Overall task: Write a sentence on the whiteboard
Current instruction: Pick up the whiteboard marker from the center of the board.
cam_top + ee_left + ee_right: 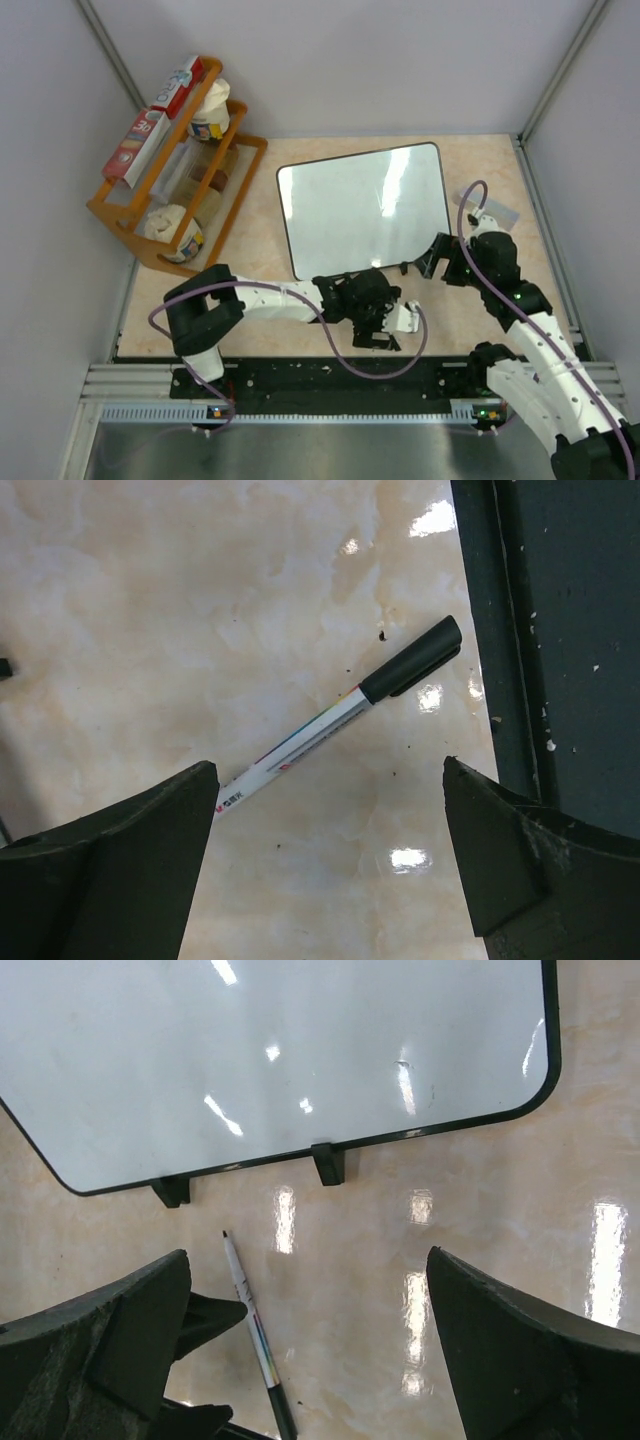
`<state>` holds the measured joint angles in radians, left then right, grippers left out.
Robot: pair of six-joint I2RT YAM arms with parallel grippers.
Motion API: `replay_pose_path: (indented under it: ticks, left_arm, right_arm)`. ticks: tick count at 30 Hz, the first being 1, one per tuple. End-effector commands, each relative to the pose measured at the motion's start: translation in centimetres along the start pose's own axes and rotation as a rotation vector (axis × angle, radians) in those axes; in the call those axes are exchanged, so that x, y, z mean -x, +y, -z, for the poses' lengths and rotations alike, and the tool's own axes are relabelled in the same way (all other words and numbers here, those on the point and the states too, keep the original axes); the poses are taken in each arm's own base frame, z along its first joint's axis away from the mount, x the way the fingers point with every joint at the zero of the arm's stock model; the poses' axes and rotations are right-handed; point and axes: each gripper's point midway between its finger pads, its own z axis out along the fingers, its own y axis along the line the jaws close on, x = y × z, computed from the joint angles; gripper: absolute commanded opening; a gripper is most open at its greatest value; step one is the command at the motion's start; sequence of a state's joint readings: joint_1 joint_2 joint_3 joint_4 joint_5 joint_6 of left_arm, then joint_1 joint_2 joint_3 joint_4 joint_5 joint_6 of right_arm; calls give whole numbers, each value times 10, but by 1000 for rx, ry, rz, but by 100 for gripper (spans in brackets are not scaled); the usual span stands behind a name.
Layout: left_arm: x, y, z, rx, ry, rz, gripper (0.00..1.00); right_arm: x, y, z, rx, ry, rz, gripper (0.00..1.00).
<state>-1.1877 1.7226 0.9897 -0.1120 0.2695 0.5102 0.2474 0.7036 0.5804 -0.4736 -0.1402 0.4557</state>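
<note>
The whiteboard (pixel 360 205) lies flat in the middle of the table, its two black clips (pixel 327 1163) on the near edge. Its glossy surface (pixel 280 1050) shows only glare; the sentence is not in view. A white marker (pixel 300 738) with a black end (pixel 412 658) lies on the table in front of the board, thin tip (pixel 225 1234) pointing toward it. My left gripper (pixel 390 322) (pixel 328 780) hovers open over the marker, nothing between its fingers. My right gripper (pixel 432 262) (pixel 308 1260) is open and empty just right of the marker, near the board's near right corner.
A wooden rack (pixel 175 165) with boxes and jars stands at the back left. A small grey flat bar (pixel 492 206) lies right of the board. The black base rail (pixel 565 630) runs along the table's near edge. Walls close in both sides.
</note>
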Motion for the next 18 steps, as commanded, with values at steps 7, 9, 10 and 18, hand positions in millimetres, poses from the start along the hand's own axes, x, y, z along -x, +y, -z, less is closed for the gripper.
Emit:
replay_pose_path:
  ticks: [7,9,10,18]
  left_arm:
    - [-4,3,-25,-130,98,-139,72]
    - [-16,-6,-27,-180,140,-141,63]
    - [-15,-6,-28,-193,145,-132,61]
    - [-48,-23,-25,-276,266,-86,9]
  right_arm:
    - [11,-8,3,-36,-49,-22,99]
    - [13,-8,4,-34,-59,-22,99]
    - [12,-8,4,-34,-57,-21,98]
    - [12,-8,5,-35,-57,-21,99]
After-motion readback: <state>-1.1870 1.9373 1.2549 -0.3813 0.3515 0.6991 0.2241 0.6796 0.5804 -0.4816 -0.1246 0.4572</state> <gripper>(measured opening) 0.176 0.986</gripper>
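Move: The marker's middle lies under the left hand, about 3 cm right, 1 cm ahead and 3 cm below, its cap pointing back and to the right. From the left hand, the whiteboard's middle is some 24 cm ahead and 1 cm left, with its right-hand black clip about 12 cm ahead and 6 cm right. From the right hand, the marker is roughly 12 cm back, 7 cm left and 13 cm below. Left hand sinks about 2.5 cm and edges right, turning slightly clockwise, then closes to pinch the marker's white barrel. ##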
